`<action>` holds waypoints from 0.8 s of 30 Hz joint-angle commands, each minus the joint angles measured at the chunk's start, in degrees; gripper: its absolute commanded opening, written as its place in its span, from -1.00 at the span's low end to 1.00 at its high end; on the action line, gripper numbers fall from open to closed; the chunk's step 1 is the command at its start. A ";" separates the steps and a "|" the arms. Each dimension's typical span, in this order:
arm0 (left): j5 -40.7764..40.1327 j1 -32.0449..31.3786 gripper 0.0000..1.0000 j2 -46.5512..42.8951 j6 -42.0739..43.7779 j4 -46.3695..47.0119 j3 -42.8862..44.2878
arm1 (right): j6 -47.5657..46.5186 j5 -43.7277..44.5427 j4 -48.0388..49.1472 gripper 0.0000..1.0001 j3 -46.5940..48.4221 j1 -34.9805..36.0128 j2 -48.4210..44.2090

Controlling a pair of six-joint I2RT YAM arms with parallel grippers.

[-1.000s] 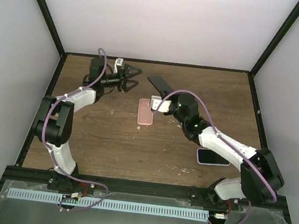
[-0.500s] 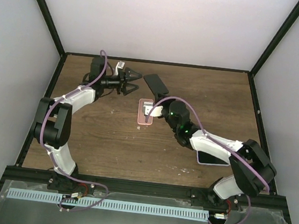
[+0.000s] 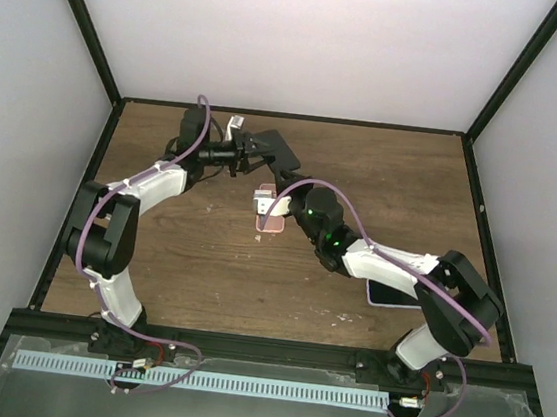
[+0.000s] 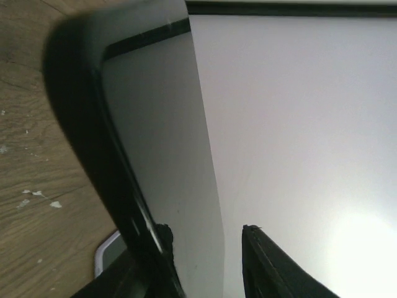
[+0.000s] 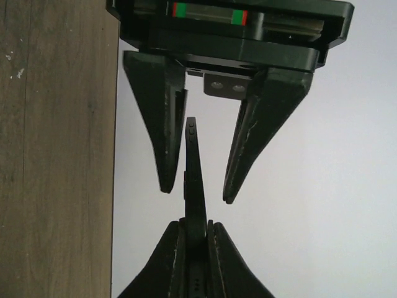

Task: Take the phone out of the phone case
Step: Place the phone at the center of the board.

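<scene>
A black phone in a black case [image 3: 281,154] is held in the air over the back of the table. My right gripper [image 3: 293,181] is shut on its near end; in the right wrist view the gripper [image 5: 195,227] clamps the phone [image 5: 193,167] edge-on. My left gripper [image 3: 253,145] is open, and its fingers [image 5: 166,161] straddle the phone's far end without closing on it. In the left wrist view the phone's glossy screen [image 4: 155,124] lies beside the left gripper [image 4: 205,237].
An empty pink phone case [image 3: 270,221] lies flat on the wooden table [image 3: 192,259] under the right wrist. Another phone with a pale rim [image 3: 396,294] lies at the right, near the right arm's elbow. Black frame posts and white walls enclose the table.
My right gripper has carried the black phone left and back, away from the pink case. My left gripper has moved right, and its open fingers now straddle the phone's end.
</scene>
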 commanded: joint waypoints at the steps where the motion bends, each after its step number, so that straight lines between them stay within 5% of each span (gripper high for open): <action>1: -1.41 0.55 -0.38 1.76 -3.39 3.20 1.91 | -2.63 0.05 8.08 -0.99 2.56 0.48 0.67; 7: -3.41 1.29 -0.74 1.86 -3.00 3.16 2.15 | -4.44 -1.29 9.85 -0.92 0.77 0.55 -0.33; 11: -2.58 2.59 -0.97 2.18 -1.59 1.11 3.66 | -1.61 -1.20 6.02 -0.23 0.92 0.56 -1.56; 15: -1.56 4.35 -1.00 1.57 6.35 -5.25 6.62 | 5.39 -1.60 -6.93 0.54 1.54 0.25 -4.17; 20: 2.33 6.86 -1.00 1.13 17.32 -8.53 8.33 | 18.93 -10.41 -29.91 0.87 7.79 -3.14 -7.69; 24: 8.92 7.75 -1.00 1.30 26.18 -9.83 10.28 | 35.56 -26.61 -54.71 0.91 22.69 -8.42 -5.31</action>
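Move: The phone, already held near its lower end by the right hand, has its middle level with the left hand and about 3 cm to its right, at its height. From the right hand, the phone's middle lies some 5 cm ahead and 2 cm left, about 1 cm up. The pink phone case lies on the board about 3 cm back and 3 cm right of the left hand, some 23 cm below. Left fingers finish pinching the phone, right fingers open, then left draws it 5 cm left, 4 cm forward. ##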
